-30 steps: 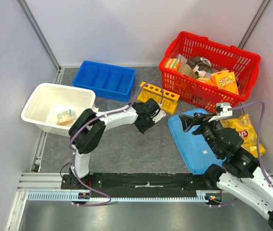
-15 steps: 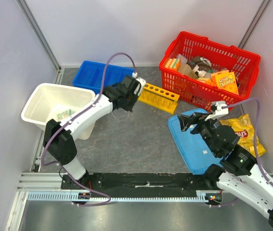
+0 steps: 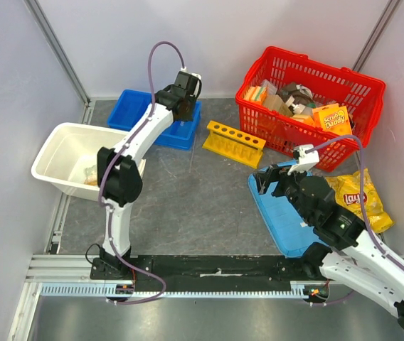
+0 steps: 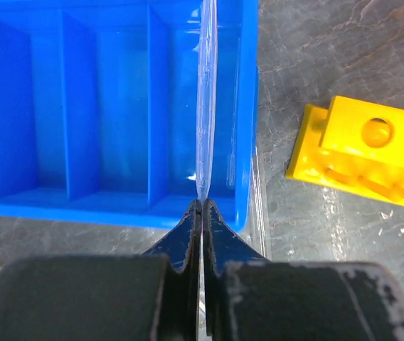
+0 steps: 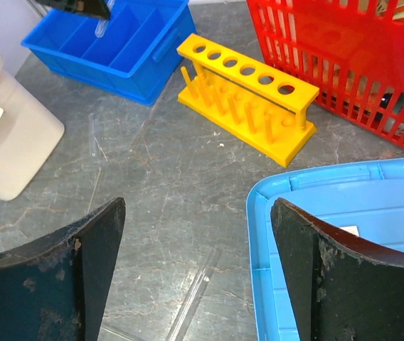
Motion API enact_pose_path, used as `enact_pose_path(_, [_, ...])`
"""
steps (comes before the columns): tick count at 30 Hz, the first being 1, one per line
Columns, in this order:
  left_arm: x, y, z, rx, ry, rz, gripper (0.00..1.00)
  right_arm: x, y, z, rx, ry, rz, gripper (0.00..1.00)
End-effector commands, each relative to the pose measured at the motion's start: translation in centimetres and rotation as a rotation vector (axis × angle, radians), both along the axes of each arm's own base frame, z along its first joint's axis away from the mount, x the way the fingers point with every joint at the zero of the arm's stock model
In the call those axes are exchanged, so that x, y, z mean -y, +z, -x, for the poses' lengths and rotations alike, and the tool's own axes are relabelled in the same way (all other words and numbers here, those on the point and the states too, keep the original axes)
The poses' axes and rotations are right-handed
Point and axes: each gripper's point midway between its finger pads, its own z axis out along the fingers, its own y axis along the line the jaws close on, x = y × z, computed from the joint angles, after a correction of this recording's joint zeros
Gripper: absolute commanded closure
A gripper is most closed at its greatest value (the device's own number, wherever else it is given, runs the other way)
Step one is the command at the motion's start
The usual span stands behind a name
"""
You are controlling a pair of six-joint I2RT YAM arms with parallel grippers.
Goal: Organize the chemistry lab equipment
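My left gripper [image 4: 202, 206] is shut on a thin clear tube [image 4: 205, 106] that points out over the right-hand compartment of the blue divided tray [image 4: 117, 106]. From above, that gripper [image 3: 181, 96] hangs over the tray [image 3: 139, 105] at the back. The yellow test-tube rack [image 3: 234, 143] stands to the tray's right with its holes bare [image 5: 248, 96]. Another clear tube [image 5: 191, 298] lies on the table below my right gripper [image 5: 200, 202], which is open and holds nothing. A small bag [image 3: 92, 174] lies in the white tub [image 3: 60, 149].
A red basket [image 3: 309, 78] of sponge packs and boxes stands at the back right. A light-blue lid [image 3: 277, 213] lies under the right arm, with a yellow chip bag [image 3: 358, 199] beside it. One more clear tube [image 4: 262, 199] lies along the tray's right wall.
The left arm has swung from beside the rack back and left to above the blue tray, still shut on the tube. My right gripper has moved left and opened slightly wider.
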Motion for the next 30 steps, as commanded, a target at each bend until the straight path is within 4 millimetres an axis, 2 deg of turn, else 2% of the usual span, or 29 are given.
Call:
enact_pose_path(1, [-0.1,-2.2,-2.4,-0.021,0.046,-0.003,0.98,-1.1,1.9,-0.2,0.032,0.046,-0.010,0.09])
enact_pose_path(6, [0.0,-4.9,-4.0,-0.061,0.054,0.037,0.98,-1.3,1.9,-0.2,0.031,0.052,-0.007,0.09])
enact_pose_path(10, [0.4,-6.1,-4.7,-0.070,0.044,0.042,0.97,-1.3,1.8,-0.4,0.025,0.049,-0.001,0.09])
enact_pose_path(12, [0.4,-6.4,-5.1,-0.067,0.046,0.044,0.94,-1.4,1.8,-0.4,0.023,0.050,-0.006,0.09])
enact_pose_path(14, [0.4,-6.6,-5.1,-0.076,0.051,0.053,0.85,-1.4,1.9,-0.4,0.023,0.051,-0.008,0.09])
enact_pose_path(16, [0.4,-6.3,-4.8,-0.080,0.054,0.067,0.75,-1.4,1.7,-0.4,0.019,0.051,-0.007,0.09])
enact_pose_path(23, [0.4,-3.4,-2.9,-0.073,0.056,0.117,0.65,-1.6,2.2,0.0,0.021,0.064,-0.032,0.09])
enact_pose_path(26, [0.0,-1.4,-1.1,-0.061,0.059,0.141,0.63,-1.5,2.3,0.3,0.017,0.067,-0.041,0.09])
enact_pose_path(30, [0.5,-0.3,2.6,-0.087,0.004,0.156,0.63,-1.5,2.1,0.7,0.006,0.081,-0.053,0.09])
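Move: The left hand holds a clear tube pointing forward; the blue tray's right-hand compartment lies about 6 cm ahead, some 1 cm to the right and roughly 16 cm below. The yellow rack stands about 17 cm to this hand's right and 1 cm nearer the base, 15 cm down; the white bin is about 28 cm left and 9 cm back, 12 cm down. From the right hand, that compartment is some 31 cm ahead, 26 cm left and 23 cm lower. Lower the left gripper about 9 cm into the blue tray's right-hand compartment, easing some 4 cm forward and tipping the fingers a little steeper as you sink. Hold there and part the fingers to roughly a third open to let go of the clear tube, then draw back about 4 cm towards the base, starting to rise. ##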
